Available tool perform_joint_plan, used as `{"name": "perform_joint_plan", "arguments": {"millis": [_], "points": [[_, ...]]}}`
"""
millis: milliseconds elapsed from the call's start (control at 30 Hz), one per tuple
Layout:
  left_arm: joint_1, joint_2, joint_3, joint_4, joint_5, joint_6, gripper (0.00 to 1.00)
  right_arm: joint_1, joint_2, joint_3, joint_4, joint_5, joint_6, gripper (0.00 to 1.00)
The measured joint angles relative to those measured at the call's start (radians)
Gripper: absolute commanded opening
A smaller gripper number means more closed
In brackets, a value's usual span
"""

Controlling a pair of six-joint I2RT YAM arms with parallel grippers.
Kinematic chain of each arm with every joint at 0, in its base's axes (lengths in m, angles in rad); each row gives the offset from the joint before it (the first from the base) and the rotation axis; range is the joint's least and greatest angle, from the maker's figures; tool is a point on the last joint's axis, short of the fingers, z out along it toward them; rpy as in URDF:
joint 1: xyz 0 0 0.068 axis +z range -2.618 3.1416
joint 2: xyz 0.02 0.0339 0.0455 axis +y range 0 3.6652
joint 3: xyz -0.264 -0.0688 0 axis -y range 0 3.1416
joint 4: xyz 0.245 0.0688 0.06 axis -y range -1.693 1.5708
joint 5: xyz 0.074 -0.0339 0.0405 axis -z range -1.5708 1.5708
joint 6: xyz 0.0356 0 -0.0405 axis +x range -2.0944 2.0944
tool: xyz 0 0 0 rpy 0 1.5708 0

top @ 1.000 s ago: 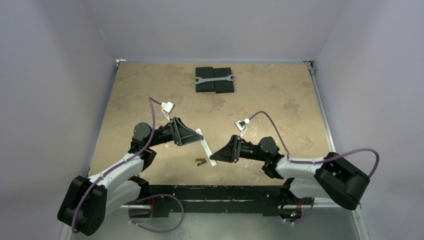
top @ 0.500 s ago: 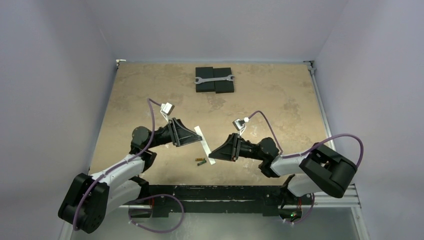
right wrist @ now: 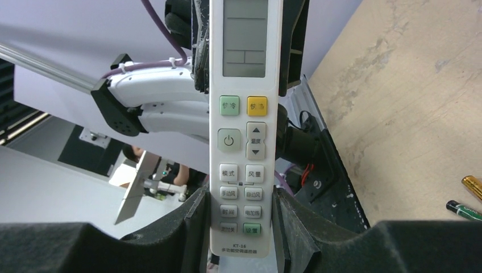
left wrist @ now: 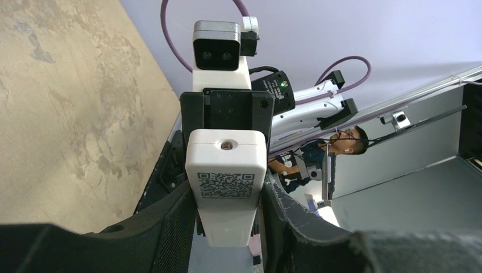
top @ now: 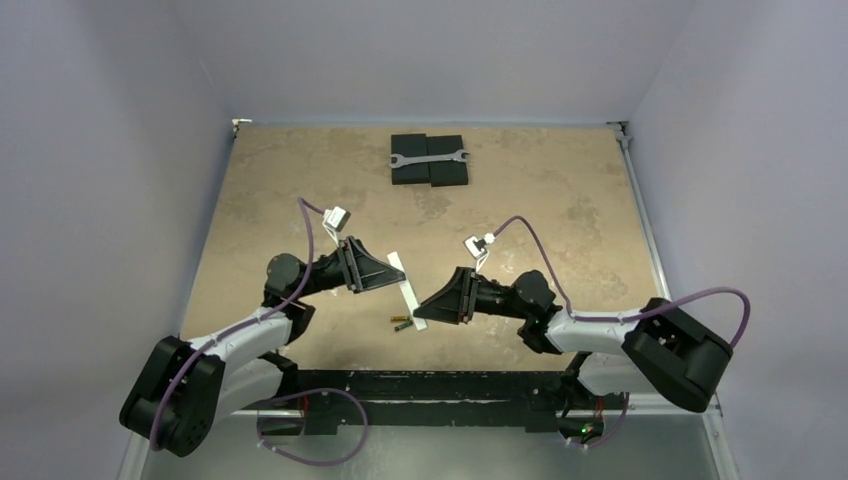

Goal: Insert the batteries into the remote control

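Note:
The remote control (top: pixel 406 288) hangs above the table between my two arms, a slim white handset. My right gripper (top: pixel 426 312) is shut on its button end; the right wrist view shows the remote control (right wrist: pixel 245 114) face-on, with the right gripper (right wrist: pixel 239 199) pressing both long edges. My left gripper (top: pixel 394 276) holds the screen end. In the left wrist view the remote control (left wrist: pixel 227 182) shows its back with a QR label, and both pads of the left gripper (left wrist: pixel 227 196) touch its sides. The batteries (top: pixel 401 323) lie on the table beneath, one gold (right wrist: pixel 472 186) and one dark green (right wrist: pixel 463 209).
A silver wrench (top: pixel 428 158) rests on two black blocks (top: pixel 430 175) at the back of the tan table (top: pixel 550 210). Grey walls close in the left, back and right sides. A black rail (top: pixel 420 385) runs along the near edge by the arm bases.
My left gripper's jaws have closed in from wide open onto the remote's screen end. The right arm shifted slightly, still holding the remote. The batteries have not moved.

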Motion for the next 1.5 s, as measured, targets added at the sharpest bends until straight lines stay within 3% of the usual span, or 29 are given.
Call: {"name": "perform_joint_plan", "arguments": {"millis": [100,300,400,533,767,1033,1500], "points": [[0.0,0.002,-0.005,0.013,-0.008,0.0,0.0,0.011,-0.045,0.021,-0.101,0.015,-0.05,0.02],[-0.001,0.002,-0.024,0.017,-0.035,0.0,0.0,0.021,-0.093,0.044,-0.236,0.037,-0.11,0.54],[-0.004,0.0,-0.033,-0.008,-0.054,-0.001,0.0,0.024,-0.121,0.054,-0.305,0.057,-0.148,0.67],[-0.006,-0.015,-0.034,-0.058,-0.077,0.0,0.0,0.025,-0.183,0.065,-0.436,0.102,-0.219,0.76],[-0.006,-0.057,-0.034,-0.171,-0.122,0.019,0.0,0.068,-0.297,0.18,-0.74,0.226,-0.368,0.8],[-0.006,-0.078,-0.029,-0.391,-0.17,0.087,0.0,0.179,-0.306,0.321,-1.017,0.424,-0.506,0.8],[-0.006,-0.098,-0.003,-0.617,-0.24,0.137,0.0,0.336,-0.137,0.463,-1.276,0.718,-0.602,0.73]]}}
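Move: Both hands already hold the remote control between them, batteries not yet in. Its middle is about 2 cm back and 1 cm to the right of the left hand and 1 cm below it; from the right hand it is about 4 cm ahead, 2 cm left and 2 cm above. The two batteries lie on the table some 9 cm ahead of the right hand, 4 cm left and about 21 cm below. Downward, the left hand carries the pinched remote about 9 cm and some 3 cm forward, tipping its fingers down and rolling its forward side down as it goes. The right fingers open and let go of the remote's button end; that hand eases forward, bobs up briefly, then sinks about 5 cm below its start towards the batteries, swinging its fingers some 45 degrees downward, still open beside the remote. ##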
